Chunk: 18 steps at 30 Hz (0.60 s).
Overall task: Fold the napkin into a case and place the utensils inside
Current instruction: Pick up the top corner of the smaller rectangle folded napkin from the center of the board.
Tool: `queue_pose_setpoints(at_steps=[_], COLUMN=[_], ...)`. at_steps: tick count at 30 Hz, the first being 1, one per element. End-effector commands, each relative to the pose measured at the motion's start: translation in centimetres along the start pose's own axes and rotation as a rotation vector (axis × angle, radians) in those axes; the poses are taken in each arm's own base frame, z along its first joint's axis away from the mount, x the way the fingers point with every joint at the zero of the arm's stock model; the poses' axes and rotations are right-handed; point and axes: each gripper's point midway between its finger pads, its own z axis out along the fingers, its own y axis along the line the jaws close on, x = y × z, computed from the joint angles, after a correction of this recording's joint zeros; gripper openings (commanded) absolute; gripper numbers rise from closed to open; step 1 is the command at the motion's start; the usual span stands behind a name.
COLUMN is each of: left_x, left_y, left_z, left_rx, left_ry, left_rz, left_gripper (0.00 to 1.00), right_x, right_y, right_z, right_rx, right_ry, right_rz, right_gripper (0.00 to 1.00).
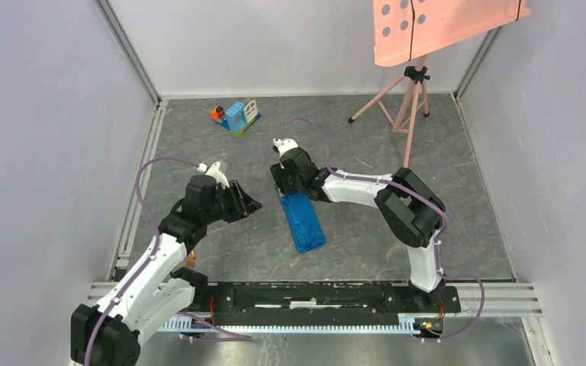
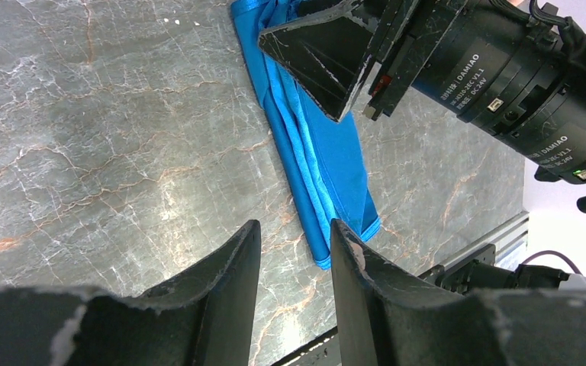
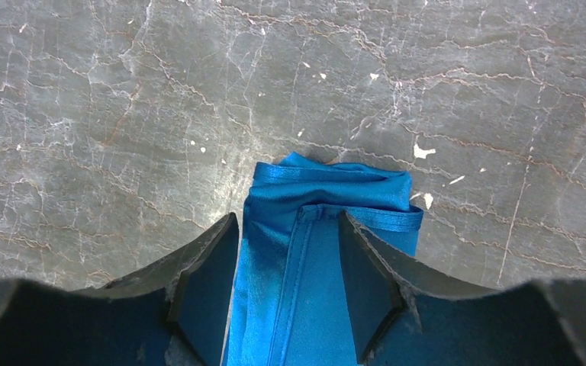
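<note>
The napkin (image 1: 304, 221) lies on the table as a narrow blue folded strip, running from near the middle towards the front. My right gripper (image 1: 284, 185) is down at its far end. In the right wrist view its fingers (image 3: 288, 221) stand apart on either side of a ridge of the napkin (image 3: 328, 194), which fills the gap between them. My left gripper (image 1: 248, 204) hovers to the left of the strip, open and empty (image 2: 294, 232), with the napkin (image 2: 320, 152) ahead of it. The utensils are not clearly in view.
A blue-and-white toy block house (image 1: 238, 117) stands at the back left. A pink tripod (image 1: 408, 99) carrying a pink board (image 1: 442, 27) is at the back right. White walls close in the table, and a black rail (image 1: 313, 293) runs along the front.
</note>
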Motion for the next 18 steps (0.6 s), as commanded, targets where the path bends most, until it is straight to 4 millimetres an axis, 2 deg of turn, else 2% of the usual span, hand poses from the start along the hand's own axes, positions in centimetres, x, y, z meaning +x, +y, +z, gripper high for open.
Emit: queue_pose_setpoints(at_steps=[1, 5, 11, 18], left_x=[-0.67, -0.57, -0.54, -0.39], left_y=[-0.72, -0.65, -0.59, -0.26], left_z=[-0.11, -0.14, -0.15, 0.16], left_rx=[0.024, 0.022, 0.021, 0.007], left_ry=[-0.029, -0.026, -0.027, -0.016], left_rz=[-0.035, -0.035, -0.035, -0.024], left_gripper=[0.46, 0.46, 0.46, 0.47], right_x=[-1.91, -1.59, -1.38, -1.73], right_y=[1.05, 0.98, 0.81, 1.0], right_z=[0.36, 0.64, 0.89, 0.82], right_rx=[0.004, 0.016, 0.025, 0.016], right_ry=[-0.048, -0.045, -0.041, -0.046], right_rz=[-0.004, -0.007, -0.006, -0.006], right_gripper=[0.58, 0.56, 0.45, 0.24])
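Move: The top corner of the folded napkin lies practically at the right hand point, only about 2 cm below, between the parted fingertips. From this hand, the napkin's near end is roughly 15 cm back and 8 cm to the right, and the toy house stands some 20 cm ahead and 10 cm to the left. For the waiting left hand, the same corner is about 11 cm ahead, 6 cm right and 10 cm below. Ease the right gripper down about 1 cm onto the napkin's top corner, with a slight shift of half a centimetre to the left first and the wrist kept steady. As it sinks, close the fingers to roughly half their starting gap, bringing the tips in on both sides of the stitched hem to gather the top layer between them. ##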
